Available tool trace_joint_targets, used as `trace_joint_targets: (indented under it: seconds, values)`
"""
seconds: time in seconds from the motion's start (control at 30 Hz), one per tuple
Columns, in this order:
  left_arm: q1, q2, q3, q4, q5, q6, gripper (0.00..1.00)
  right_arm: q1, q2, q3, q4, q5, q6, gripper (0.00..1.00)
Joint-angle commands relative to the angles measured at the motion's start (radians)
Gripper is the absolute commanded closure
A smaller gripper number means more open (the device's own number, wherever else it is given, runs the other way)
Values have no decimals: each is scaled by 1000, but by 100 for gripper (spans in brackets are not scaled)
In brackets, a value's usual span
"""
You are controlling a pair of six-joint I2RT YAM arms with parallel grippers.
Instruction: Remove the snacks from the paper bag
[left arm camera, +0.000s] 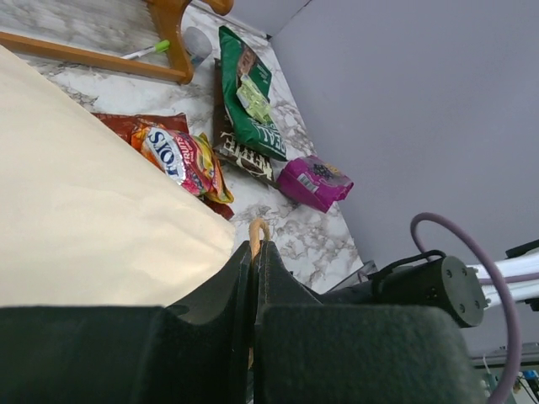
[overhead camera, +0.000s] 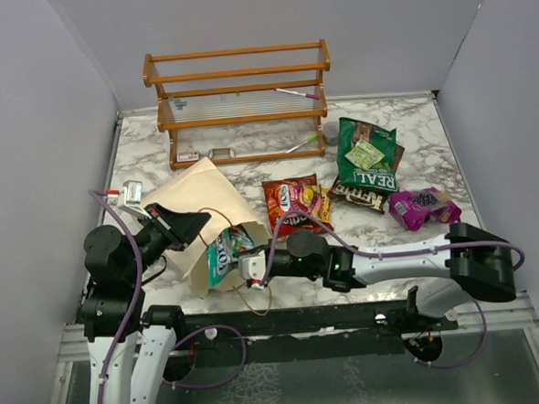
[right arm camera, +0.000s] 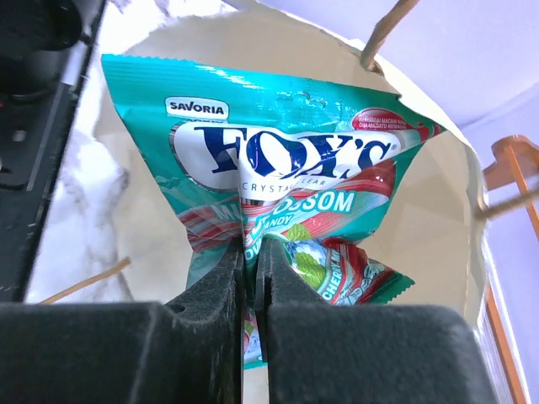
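The paper bag (overhead camera: 196,202) lies on its side on the marble table, mouth toward the near edge. My left gripper (overhead camera: 200,224) (left arm camera: 254,249) is shut on the bag's tan cord handle (left arm camera: 258,227), beside the bag's cream wall (left arm camera: 84,219). My right gripper (overhead camera: 248,266) (right arm camera: 255,250) is shut on the lower edge of a teal snack packet (overhead camera: 224,251) (right arm camera: 278,156) that sits in the bag's mouth (right arm camera: 438,227). On the table lie an orange-red packet (overhead camera: 293,205) (left arm camera: 181,158), a green packet (overhead camera: 367,150) (left arm camera: 253,101), a brown one (overhead camera: 361,195) and a purple one (overhead camera: 424,207) (left arm camera: 316,181).
A wooden rack (overhead camera: 241,103) with small items stands at the back of the table. A small white camera mount sits on my left arm. Grey walls close in the left, right and back. A loose cord handle (overhead camera: 255,299) trails near the front edge.
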Motion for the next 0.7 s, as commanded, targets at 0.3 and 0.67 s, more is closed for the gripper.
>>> trace_joint_targets:
  seconds: [0.3,0.67]
  values:
    - [-1,85,104,115,-16,-27,100,2,-580,-68,-364,-147,55,99]
    - [-1,307,317,237,-9,-74,100,3,-802,-114,-302,499,150,99]
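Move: The right hand holds the teal candy pack at the mouth of the paper bag. The bag's middle is about 9 cm left of that hand, 6 cm ahead and 5 cm lower. The Doritos pile lies roughly 20 cm ahead and 14 cm right, the green REAL bag some 31 cm ahead and 32 cm right, both about 15 cm below. From the left hand, gripping the bag's handle, the bag's middle is some 6 cm ahead, 3 cm left and 20 cm down. Upward and to the right, the right arm draws the still-pinched candy pack away from the paper bag's mouth, about 17 cm up and 14 cm across, dipping some 5 cm back before curving forward again while the fingers tip up roughly 20 degrees. After a brief hold, the left hand keeps its grip on the handle and pulls it up about 8 cm and 4 cm forward. ##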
